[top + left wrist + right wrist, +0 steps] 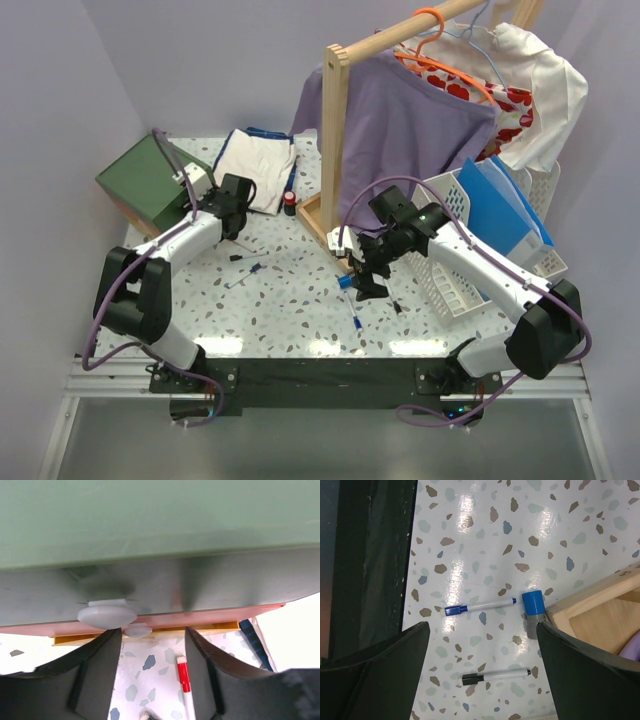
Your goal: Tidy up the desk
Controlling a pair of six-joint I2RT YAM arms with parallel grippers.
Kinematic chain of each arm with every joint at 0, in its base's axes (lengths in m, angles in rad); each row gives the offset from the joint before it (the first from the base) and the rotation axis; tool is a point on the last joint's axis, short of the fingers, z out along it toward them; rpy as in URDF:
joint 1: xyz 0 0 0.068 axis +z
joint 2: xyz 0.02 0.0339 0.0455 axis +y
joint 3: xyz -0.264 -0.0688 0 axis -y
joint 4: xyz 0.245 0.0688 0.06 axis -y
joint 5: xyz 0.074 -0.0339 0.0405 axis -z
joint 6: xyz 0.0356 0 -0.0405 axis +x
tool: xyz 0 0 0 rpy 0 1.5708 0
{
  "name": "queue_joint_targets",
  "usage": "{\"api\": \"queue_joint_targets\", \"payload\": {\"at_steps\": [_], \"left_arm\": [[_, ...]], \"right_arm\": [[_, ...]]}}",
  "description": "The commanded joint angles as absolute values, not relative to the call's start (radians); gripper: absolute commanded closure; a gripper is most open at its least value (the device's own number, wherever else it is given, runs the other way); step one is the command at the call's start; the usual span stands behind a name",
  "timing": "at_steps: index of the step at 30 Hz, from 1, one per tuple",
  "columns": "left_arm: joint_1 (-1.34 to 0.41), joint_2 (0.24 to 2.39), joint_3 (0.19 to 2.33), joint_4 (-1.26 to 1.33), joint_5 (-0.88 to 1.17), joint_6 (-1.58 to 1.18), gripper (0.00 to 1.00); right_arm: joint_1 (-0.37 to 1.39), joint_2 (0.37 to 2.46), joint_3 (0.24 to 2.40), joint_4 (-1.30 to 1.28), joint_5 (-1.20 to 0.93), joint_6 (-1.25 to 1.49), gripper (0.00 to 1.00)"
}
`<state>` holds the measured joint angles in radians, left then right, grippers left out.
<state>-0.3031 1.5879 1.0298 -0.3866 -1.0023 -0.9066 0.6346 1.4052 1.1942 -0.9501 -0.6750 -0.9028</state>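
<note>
The desk (290,300) is a white terrazzo top with a black front rail (370,560). My left gripper (228,215) is open and empty, low over the desk in front of the green drawer box (145,180). In the left wrist view the gripper (152,630) faces the box's grey knob (107,616), and a red marker (184,680) lies between the fingers. My right gripper (368,280) is open and empty above the desk. In the right wrist view the gripper (481,630) is over a blue marker (480,606), a black marker (495,675) and a blue-capped cylinder (534,607).
A wooden clothes rack (335,140) with hung shirts stands at the back, its base (600,610) touching the cylinder. A white basket (455,290) with a blue folder (500,215) is at the right. Folded white cloth (257,168), a red-capped bottle (289,205) and loose pens (245,258) lie about.
</note>
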Motion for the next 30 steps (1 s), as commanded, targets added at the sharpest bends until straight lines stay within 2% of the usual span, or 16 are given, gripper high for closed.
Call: {"api": "queue_joint_targets", "payload": {"at_steps": [1, 6, 17, 24, 30], "left_arm": [[-0.293, 1.603, 1.080, -0.380, -1.097, -0.946, 0.46], [-0.293, 1.603, 1.086, -0.397, -1.095, -0.948, 0.56], [-0.290, 1.603, 1.072, -0.419, -1.083, -0.991, 0.64], [-0.290, 1.600, 1.072, -0.433, -1.072, -1.008, 0.80], [-0.293, 1.565, 1.040, -0.477, -1.034, -1.057, 0.84]], "right_arm": [[0.632, 1.384, 1.197, -0.951, -0.693, -0.920, 0.07], [0.634, 1.381, 1.196, -0.951, -0.696, -0.922, 0.07], [0.630, 1.374, 1.196, -0.953, -0.699, -0.925, 0.07], [0.630, 1.371, 1.195, -0.956, -0.703, -0.928, 0.07], [0.630, 1.368, 1.195, -0.956, -0.704, -0.928, 0.07]]}}
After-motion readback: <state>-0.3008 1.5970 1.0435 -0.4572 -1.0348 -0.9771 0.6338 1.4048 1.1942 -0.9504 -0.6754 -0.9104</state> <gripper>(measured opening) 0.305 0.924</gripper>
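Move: The pink middle drawer's white knob is almost at the left fingertips, about 1 cm to the left, level in height and in reach. The green drawer's knob is some 4 cm above and 2 cm left, about 1 cm nearer the base. On the desk, roughly 9 cm below, the red marker lies some 11 cm right and 6 cm back; the folded cloth is about 13 cm right and 8 cm ahead. From the right hand, the pink knob is about 37 cm left, 18 cm ahead, a little lower. Close the left fingers on the pink drawer's knob, from a bit over half open to about a third, until the tips pinch it from both sides. Meanwhile ease the hand about 1 cm back and left along the drawer fronts to centre on the knob, keeping its height and its slanting, forward-left point. ##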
